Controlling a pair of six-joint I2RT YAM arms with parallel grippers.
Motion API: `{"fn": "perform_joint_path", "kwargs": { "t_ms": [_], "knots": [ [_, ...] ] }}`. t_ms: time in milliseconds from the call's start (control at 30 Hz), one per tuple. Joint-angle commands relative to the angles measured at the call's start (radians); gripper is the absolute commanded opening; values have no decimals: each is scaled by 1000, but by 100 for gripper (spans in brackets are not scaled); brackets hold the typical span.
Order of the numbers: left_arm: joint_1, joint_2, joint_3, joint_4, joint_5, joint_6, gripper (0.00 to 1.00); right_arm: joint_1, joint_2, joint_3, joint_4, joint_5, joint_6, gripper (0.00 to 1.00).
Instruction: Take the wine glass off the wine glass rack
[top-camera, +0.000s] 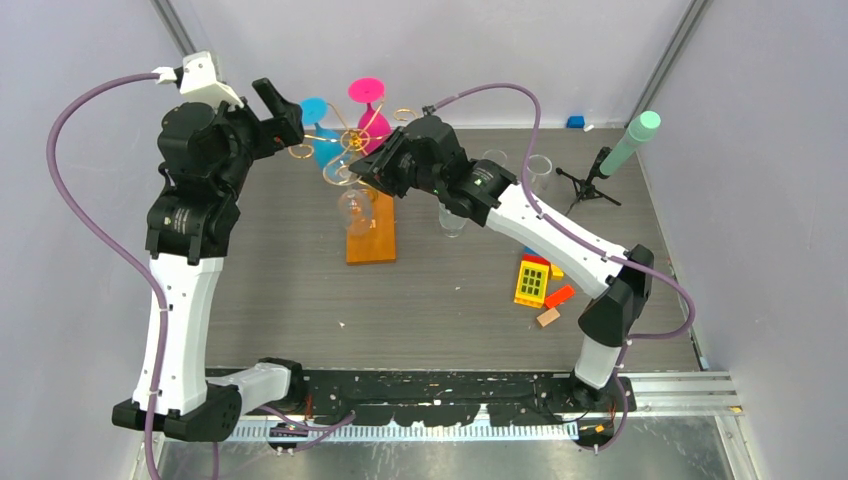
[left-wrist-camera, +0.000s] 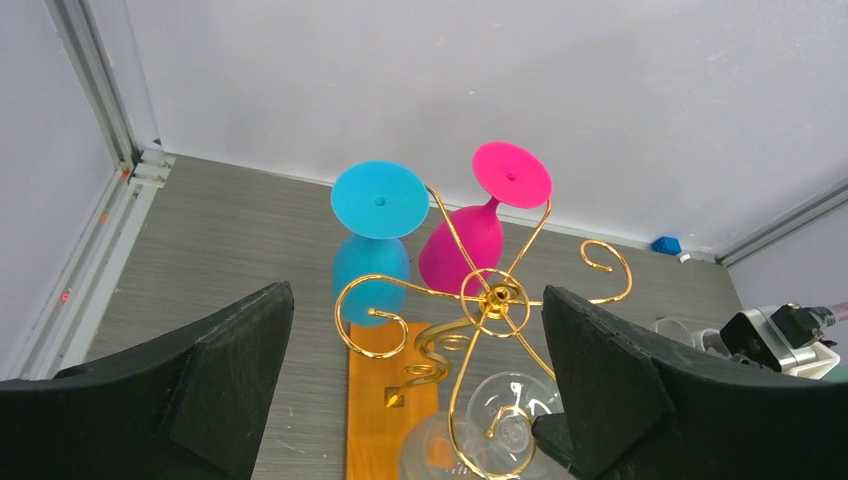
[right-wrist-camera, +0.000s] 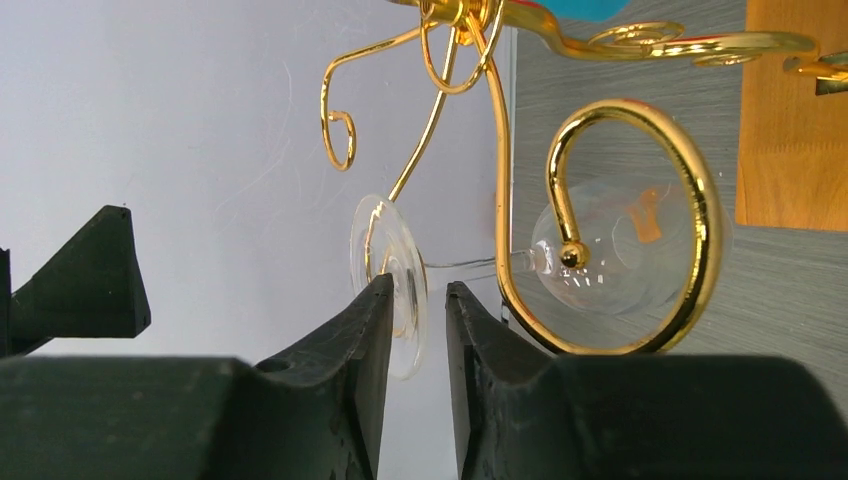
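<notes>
The gold wire wine glass rack (top-camera: 350, 140) stands on its orange-brown wooden base (top-camera: 371, 240) at the table's back centre. A clear wine glass (top-camera: 355, 210) hangs upside down from a front scroll arm. In the right wrist view its round foot (right-wrist-camera: 390, 270) lies between the fingers of my right gripper (right-wrist-camera: 418, 285). The jaws stand a narrow gap apart, and a sliver of space shows beside the foot. My left gripper (left-wrist-camera: 415, 400) is wide open and empty above the rack (left-wrist-camera: 495, 298), left of the post. The clear glass (left-wrist-camera: 510, 410) hangs lower, to its right.
A blue glass (top-camera: 318, 125) and a pink glass (top-camera: 368, 100) hang on the rack's far side. Clear cups (top-camera: 452, 218) stand right of the base. A black tripod with a mint-green tip (top-camera: 630, 145) is at the back right. Toy bricks (top-camera: 535, 280) lie front right.
</notes>
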Motion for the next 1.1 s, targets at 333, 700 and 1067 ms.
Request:
{"fn": "perform_joint_path", "kwargs": {
  "t_ms": [333,700,1067],
  "knots": [
    [6,-28,-6,47,-24,31,98,8,-29,11,182,11,-40,1],
    [6,-29,-10,42,-29,31,98,13,-49,-8,251,-69,-33,1],
    [6,-35,-12,40,-38,31,98,14,-28,-6,315,-100,-27,0]
  ]
}}
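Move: The right hand is already at the clear glass hanging upside down: the middle of its foot is about 2 cm ahead and 2 cm left, level with the half-open fingers, its rim between their tips. The rack's gold hub stands some 7 cm ahead, 1 cm right; the blue glass 11 cm ahead, 7 left, and the pink one 14 ahead, 2 right, their middles about 8 cm lower. From the left hand that foot is roughly 12 cm right, 4 back, 12 below. Upwards by about 3.5 cm and some 2 cm to its left goes the right hand, once its fingers have shut on the rim of the clear glass's foot, one above and one below the disc. Keeping the pinch, it draws the foot up off the gold curl and eases slightly back at the end, the wrist turning about 10 degrees with the fingertips tipping up and counter-clockwise. ##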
